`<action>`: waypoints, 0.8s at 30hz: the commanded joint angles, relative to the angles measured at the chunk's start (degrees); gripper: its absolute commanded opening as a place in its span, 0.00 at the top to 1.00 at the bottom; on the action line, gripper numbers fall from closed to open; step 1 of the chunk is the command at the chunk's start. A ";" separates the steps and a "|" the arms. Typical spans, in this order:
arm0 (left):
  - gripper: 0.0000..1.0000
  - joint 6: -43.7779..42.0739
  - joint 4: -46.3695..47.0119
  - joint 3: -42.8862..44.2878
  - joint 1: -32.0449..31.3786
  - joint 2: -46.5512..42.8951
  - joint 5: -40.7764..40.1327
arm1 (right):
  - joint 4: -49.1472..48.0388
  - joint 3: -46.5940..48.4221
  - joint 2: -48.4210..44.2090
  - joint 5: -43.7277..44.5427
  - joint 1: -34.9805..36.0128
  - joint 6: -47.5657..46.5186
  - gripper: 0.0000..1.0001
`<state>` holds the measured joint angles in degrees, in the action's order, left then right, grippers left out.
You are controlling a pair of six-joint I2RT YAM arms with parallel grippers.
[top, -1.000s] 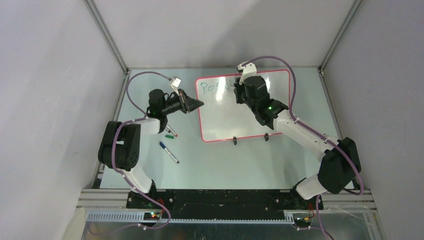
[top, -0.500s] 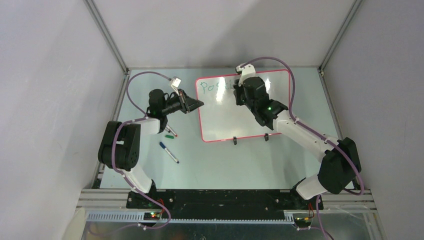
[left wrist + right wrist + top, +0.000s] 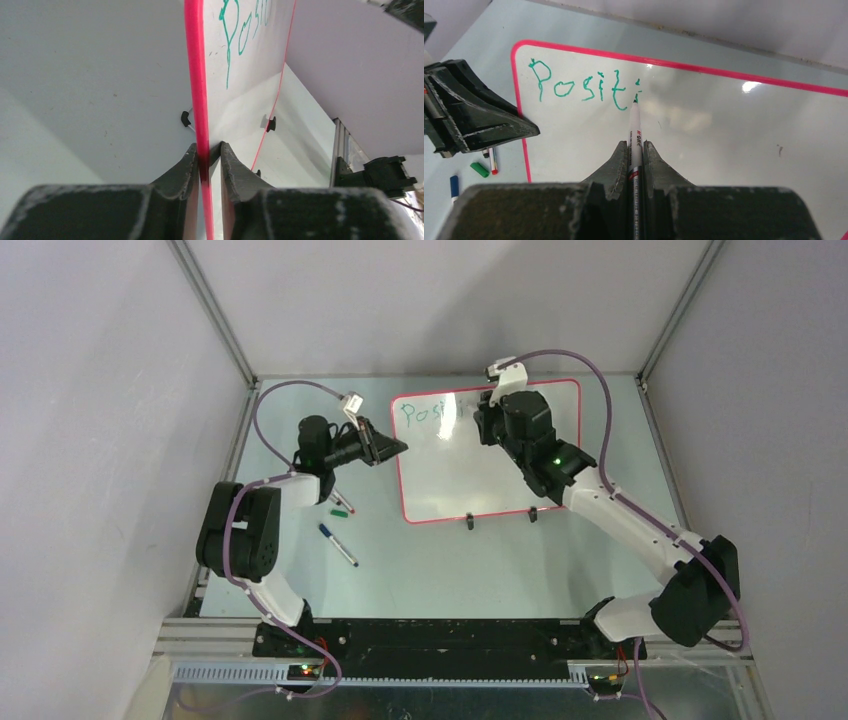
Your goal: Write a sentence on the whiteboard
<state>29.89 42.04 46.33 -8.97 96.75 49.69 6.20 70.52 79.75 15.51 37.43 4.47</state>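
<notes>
The whiteboard stands at a slant on the table, white with a red-pink rim. The sentence is green handwriting along its top left, reading "Positi". My left gripper is shut on the board's left rim, one finger on each side. My right gripper is shut on a white marker. The marker's tip is just off the board near the last "i". From above, the right gripper hangs over the board's upper middle and hides the end of the sentence.
Loose items lie on the table left of the board: a blue marker, a green cap and a red-tipped marker. Two black feet stick out at the board's near edge. Grey enclosure walls stand close on both sides.
My right arm has risen and shifted slightly right with the marker. The left gripper has kept its hold on the rim.
</notes>
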 commanded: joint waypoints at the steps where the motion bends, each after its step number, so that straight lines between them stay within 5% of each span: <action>1: 0.73 -6.29 -2.80 2.99 0.33 -1.07 -2.16 | -0.05 0.97 -2.66 -0.65 0.18 0.77 1.00; 13: 0.29 -11.22 -4.94 -3.40 0.71 -10.63 -5.24 | -2.05 -3.18 -8.98 -3.46 -0.64 2.60 1.00; 16: 0.03 -13.26 -6.77 -7.04 0.61 -14.69 -8.01 | -1.93 -3.84 -9.95 -4.06 -0.88 2.81 1.00; 24: 0.01 -15.81 -4.20 -20.17 -0.39 -31.60 -21.48 | -1.91 -6.34 -12.30 -5.57 -2.26 3.79 1.00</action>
<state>17.45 36.47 29.91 -8.69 72.86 37.56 5.69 65.23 70.06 11.00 35.86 7.31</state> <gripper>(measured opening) 0.994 0.136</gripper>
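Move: The whiteboard's left edge is already between my left fingertips, right at the hand point. From that hand the red marker lies about 8 cm back and 11 cm left, the green cap some 10 cm back and 12 cm left, both roughly 16 cm down. My right hand holds the pen; from it the last letter i is about 7 cm ahead, 3 cm left and 5 cm down, and the gripped edge some 15 cm left, level fore-and-aft, 12 cm lower. I let go of the whiteboard's edge with my left hand: the fingers spread wide, and after a brief nudge forward I draw back about 5 cm and 4 cm to the left, rising slightly as the fingertips tip downward. Meanwhile my right hand keeps its grip on the pen and backs away from the last i, up and back roughly 3 cm each and a little to the right. ##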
